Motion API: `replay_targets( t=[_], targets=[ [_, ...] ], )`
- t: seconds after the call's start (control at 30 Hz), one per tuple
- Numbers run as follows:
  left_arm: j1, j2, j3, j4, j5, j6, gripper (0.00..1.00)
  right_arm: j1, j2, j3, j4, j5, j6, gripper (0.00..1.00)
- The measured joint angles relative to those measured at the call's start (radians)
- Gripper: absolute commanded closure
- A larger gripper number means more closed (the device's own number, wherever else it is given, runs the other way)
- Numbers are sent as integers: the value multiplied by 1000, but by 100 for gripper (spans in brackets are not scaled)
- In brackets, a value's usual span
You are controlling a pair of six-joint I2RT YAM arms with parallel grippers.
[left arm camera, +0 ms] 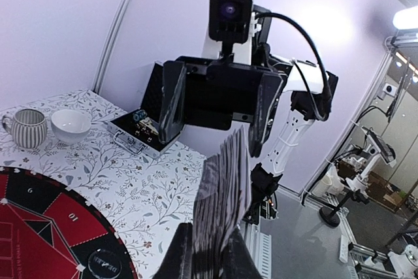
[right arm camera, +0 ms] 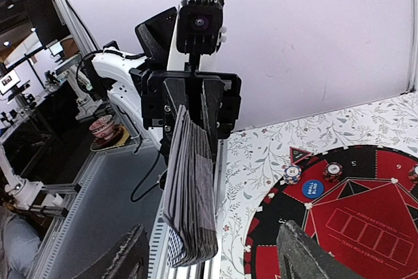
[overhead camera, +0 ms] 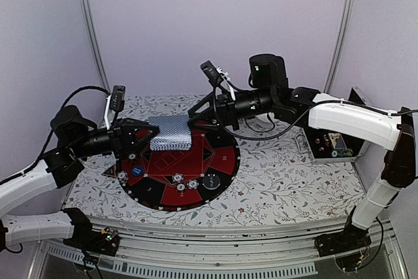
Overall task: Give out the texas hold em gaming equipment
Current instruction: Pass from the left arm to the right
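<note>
My left gripper (overhead camera: pixel 152 137) is shut on a thick deck of playing cards (overhead camera: pixel 170 133) with grey-blue backs, held in the air over the far edge of the round red-and-black mat (overhead camera: pixel 225 161). In the left wrist view the deck (left arm camera: pixel 221 184) stands up from between my left gripper's (left arm camera: pixel 209 256) fingers. My right gripper (overhead camera: pixel 196 119) faces it from the right and is open. In the right wrist view the deck (right arm camera: pixel 192 194) hangs between my right gripper's (right arm camera: pixel 212 261) spread fingers, touching neither. Poker chips (overhead camera: pixel 177 178) and a blue disc (overhead camera: pixel 137 170) lie on the mat.
A ribbed grey cup (left arm camera: pixel 26 127) and a white bowl (left arm camera: pixel 70 124) stand on the floral tablecloth beyond the mat. An open black case (overhead camera: pixel 333 142) sits at the table's right edge. A clear round button (overhead camera: pixel 212 180) lies on the mat's near right.
</note>
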Motion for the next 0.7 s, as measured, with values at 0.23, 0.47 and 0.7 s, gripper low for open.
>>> replay_targets(
  t=[0.23, 0.47, 0.7],
  targets=[
    [-6, 4, 0, 25, -8, 21, 100, 34, 92, 22, 40, -71, 63, 51],
    [-9, 28, 0, 47, -5, 29, 100, 54, 130, 39, 34, -108, 76, 79],
    [-14, 28, 0, 48, -8, 56, 64, 54, 131, 58, -12, -98, 63, 97]
  ],
)
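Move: Between the two hands, some 30 cm above the mat, the left hand already pinches the left end of the upright card deck; its middle lies about 4 cm to that hand's right, level with it. From the right hand, the deck's middle is about 5 cm left, 2 cm back and 3 cm below. On the mat some 32 cm below the right hand, the dealer button is about 5 cm right and the chip group about 4 cm left, both roughly level fore and aft. Easing left, down and back by about 3 cm each way, the right hand brings its open fingers over the free right end of the deck, its wrist turning some 10 degrees, mostly counter-clockwise and tipping. It then stays put while the fingers finish closing and pinch the cards from both faces. The left hand holds still and keeps its grip. ##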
